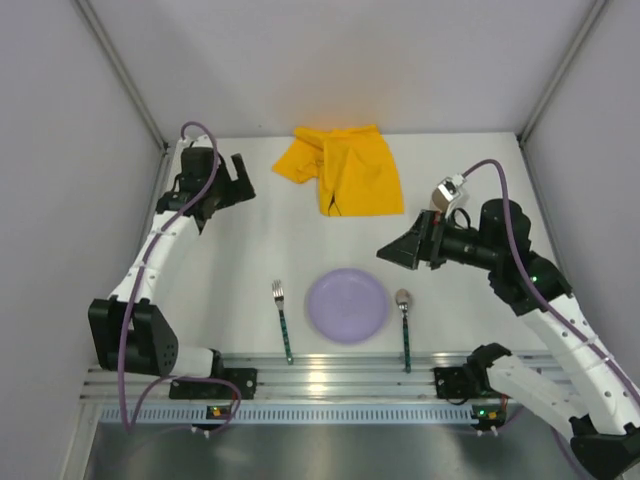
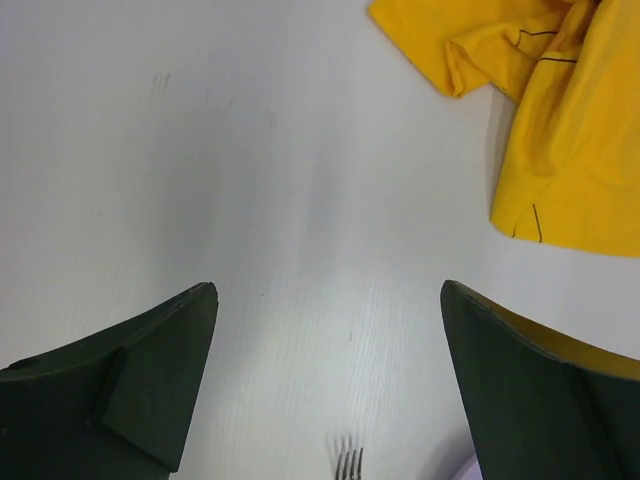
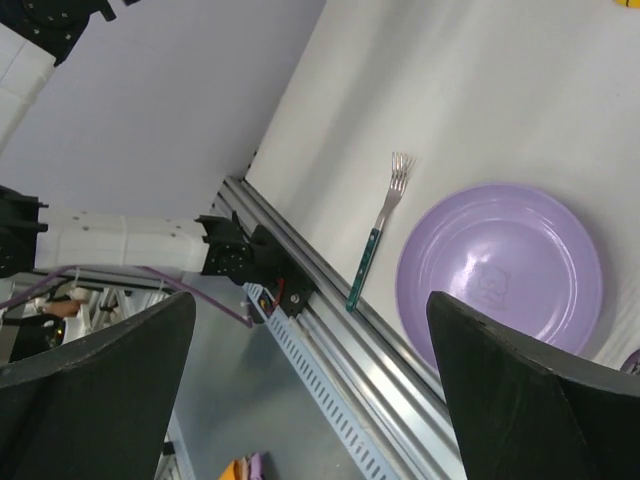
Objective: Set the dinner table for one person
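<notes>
The white dinner table (image 1: pixel 240 250) holds a purple plate (image 1: pixel 347 305) near the front rail. A fork (image 1: pixel 282 320) with a green handle lies left of the plate, and a spoon (image 1: pixel 404 325) with a green handle lies right of it. A crumpled yellow cloth placemat (image 1: pixel 342 170) lies at the back middle. My left gripper (image 1: pixel 240 180) is open and empty at the back left, above bare table; its view shows the placemat (image 2: pixel 540 110) and the fork tines (image 2: pixel 349 463). My right gripper (image 1: pixel 397 250) is open and empty, raised to the right of the plate (image 3: pixel 500 270).
A ribbed aluminium rail (image 1: pixel 330 375) runs along the near edge, with both arm bases bolted to it. Grey enclosure walls stand at the left, right and back. The right wrist view shows the fork (image 3: pixel 378 225) and the rail (image 3: pixel 330 300).
</notes>
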Robot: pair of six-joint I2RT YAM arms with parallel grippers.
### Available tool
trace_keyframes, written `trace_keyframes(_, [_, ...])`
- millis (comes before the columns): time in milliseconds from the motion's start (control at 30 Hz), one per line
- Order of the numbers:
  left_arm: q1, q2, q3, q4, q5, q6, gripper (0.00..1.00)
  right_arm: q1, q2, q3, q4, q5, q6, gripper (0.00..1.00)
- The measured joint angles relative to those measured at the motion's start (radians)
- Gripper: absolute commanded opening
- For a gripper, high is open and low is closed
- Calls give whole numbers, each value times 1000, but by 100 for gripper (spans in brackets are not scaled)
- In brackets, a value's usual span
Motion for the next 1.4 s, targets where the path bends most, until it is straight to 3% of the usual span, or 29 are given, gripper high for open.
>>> trace_keyframes(133, [-51,3,83,-5,-7,-32,98,44,35,23,29,35,6,100])
trace_keyframes(233, [0,56,96,99,135,-125,98,23,119,49,24,25,17,100])
trace_keyframes(333, [40,254,206,139,221,-209,98,-17,291,94,29,-58,19,100])
trace_keyframes(433, [27,469,296,161,263,-267,98,-6,455,159,-15,-47,-21,100])
trace_keyframes(567, [-14,715,441,156,311,-346,98,13,530,290,-118,2,-82,100])
trace_keyframes(800, [-55,968,697,168,341,-478,98,14,629,455,-175,63,-135,100])
trace_keyframes(1033, [-72,1212,1066,156,357,-501,88,14,785,576,-264,135,-151,99])
trace_keyframes(1133, [-84,1234,1093,154,355,-493,70,13,858,640,-291,164,-159,100])
trace_keyframes(1167, [-87,1238,1093,154,355,-492,54,13,888,671,-294,175,-163,100])
trace_keyframes(1200, [-89,1241,1093,154,356,-495,48,8,933,717,-305,187,-168,100])
trace_keyframes(1367, [-86,1269,1089,156,389,-495,2,-21,1256,1102,-381,290,-192,100])
trace_keyframes(1400, [-82,1270,1088,156,400,-498,0,-31,1322,1181,-407,317,-194,100])
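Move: The left flap of the yellow cloth lies about 24 cm ahead of my left hand, 16 to its right and 17 below; the fork is roughly 24 behind that hand and 11 to its right. From my right hand the middle of the cloth is some 45 cm ahead, 8 left and 27 below, with the cup 29 ahead and 14 right, and the plate 2 ahead and 9 left. I lift my open left hand briefly, then swing it forward and down while working right, about 24 cm out in all, rolling its left side down some 35 degrees, and close the fingers to pinch the cloth's left flap. My right hand, wide open, goes forward about 28 cm and down 11, dipping and rising once on the way, past the plate towards the cloth, its fingers tipping further down. ##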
